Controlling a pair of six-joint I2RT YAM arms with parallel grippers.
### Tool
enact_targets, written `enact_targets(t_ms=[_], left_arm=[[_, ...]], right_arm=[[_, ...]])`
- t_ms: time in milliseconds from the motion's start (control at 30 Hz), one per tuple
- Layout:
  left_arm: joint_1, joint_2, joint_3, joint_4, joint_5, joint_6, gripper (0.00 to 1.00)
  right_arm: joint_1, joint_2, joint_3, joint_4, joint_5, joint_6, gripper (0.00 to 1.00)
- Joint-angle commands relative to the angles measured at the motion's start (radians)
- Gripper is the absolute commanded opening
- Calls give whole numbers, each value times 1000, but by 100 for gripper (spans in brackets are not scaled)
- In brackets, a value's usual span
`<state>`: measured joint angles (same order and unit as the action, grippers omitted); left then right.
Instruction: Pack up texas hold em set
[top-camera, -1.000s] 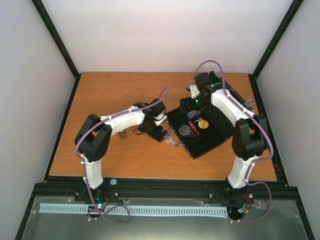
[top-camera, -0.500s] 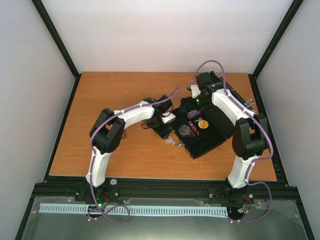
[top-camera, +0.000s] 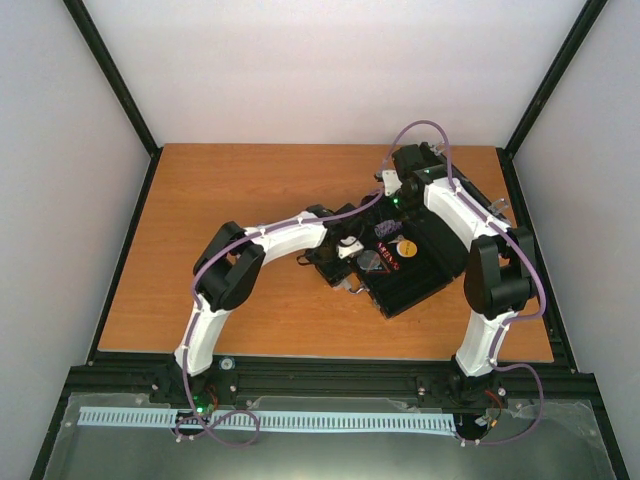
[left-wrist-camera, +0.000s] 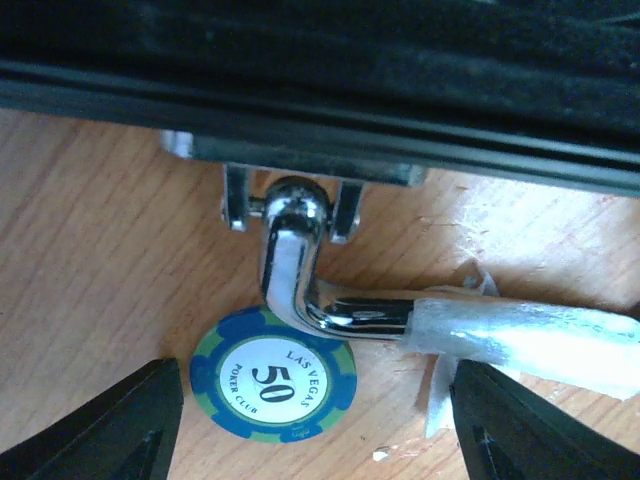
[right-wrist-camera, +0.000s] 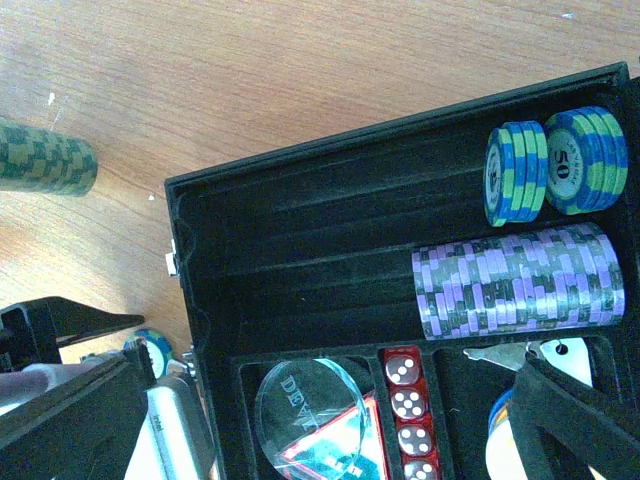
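The open black case (top-camera: 420, 282) lies at the table's middle right. Its tray holds a purple chip row (right-wrist-camera: 515, 280), blue chips (right-wrist-camera: 555, 165), red dice (right-wrist-camera: 405, 410) and a clear dealer disc (right-wrist-camera: 310, 410). One blue-and-green 50 chip (left-wrist-camera: 273, 375) lies flat on the wood, its edge tucked under the case's chrome handle (left-wrist-camera: 290, 270). My left gripper (left-wrist-camera: 315, 425) is open and straddles that chip without touching it. My right gripper (right-wrist-camera: 320, 440) hovers open over the tray with nothing between its fingers.
A green chip stack (right-wrist-camera: 45, 157) lies on the table beyond the case's corner. Clear plastic wrap (left-wrist-camera: 520, 335) covers the handle's grip bar. The case's side wall (left-wrist-camera: 320, 60) stands just past the loose chip.
My left arm has swung right, up to the case's handle side, and its jaws have narrowed a little. The right arm has not moved.
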<state>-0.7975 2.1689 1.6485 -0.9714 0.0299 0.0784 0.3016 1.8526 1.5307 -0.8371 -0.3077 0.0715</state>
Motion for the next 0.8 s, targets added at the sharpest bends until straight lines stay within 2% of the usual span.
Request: enact_targets(t_ms=[0, 300, 400, 600, 767], left_arm=[[-20, 45, -8, -11, 11, -22, 75], [-19, 12, -86, 46, -83, -47, 65], [-20, 22, -84, 48, -95, -51, 56], [-20, 24, -108, 49, -126, -53, 44], [-20, 19, -130, 52, -165, -68, 41]], right_arm=[[-11, 1, -15, 13, -5, -4, 100], [-13, -9, -32, 20, -10, -4, 100], [-13, -11, -37, 20, -11, -4, 100], [-13, -22, -55, 26, -12, -4, 100], [-13, -27, -61, 27, -14, -3, 100]])
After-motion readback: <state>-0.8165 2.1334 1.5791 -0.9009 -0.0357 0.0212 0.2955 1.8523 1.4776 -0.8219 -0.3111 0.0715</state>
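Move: The blue 50 chip lies flat just under the left hand, about 1 cm ahead and 1 cm down. The bent end of the case handle overlaps its rim. The handle's grip middle is some 4 cm right and 3 cm back of the hand, and the dealer button in the open case about 8 cm right and 4 cm ahead. From the right hand, the chip is roughly 11 cm back, 9 cm left and 12 cm below. The left fingers close in on the blue chip from both sides and pinch it by its rim, going from about three-quarters open to under half, while that hand holds its place low beside the case handle with barely a few degrees of tilt. The right hand, fingers wide open, sinks about 1.5 cm over the case and eases back nearly 1 cm. ##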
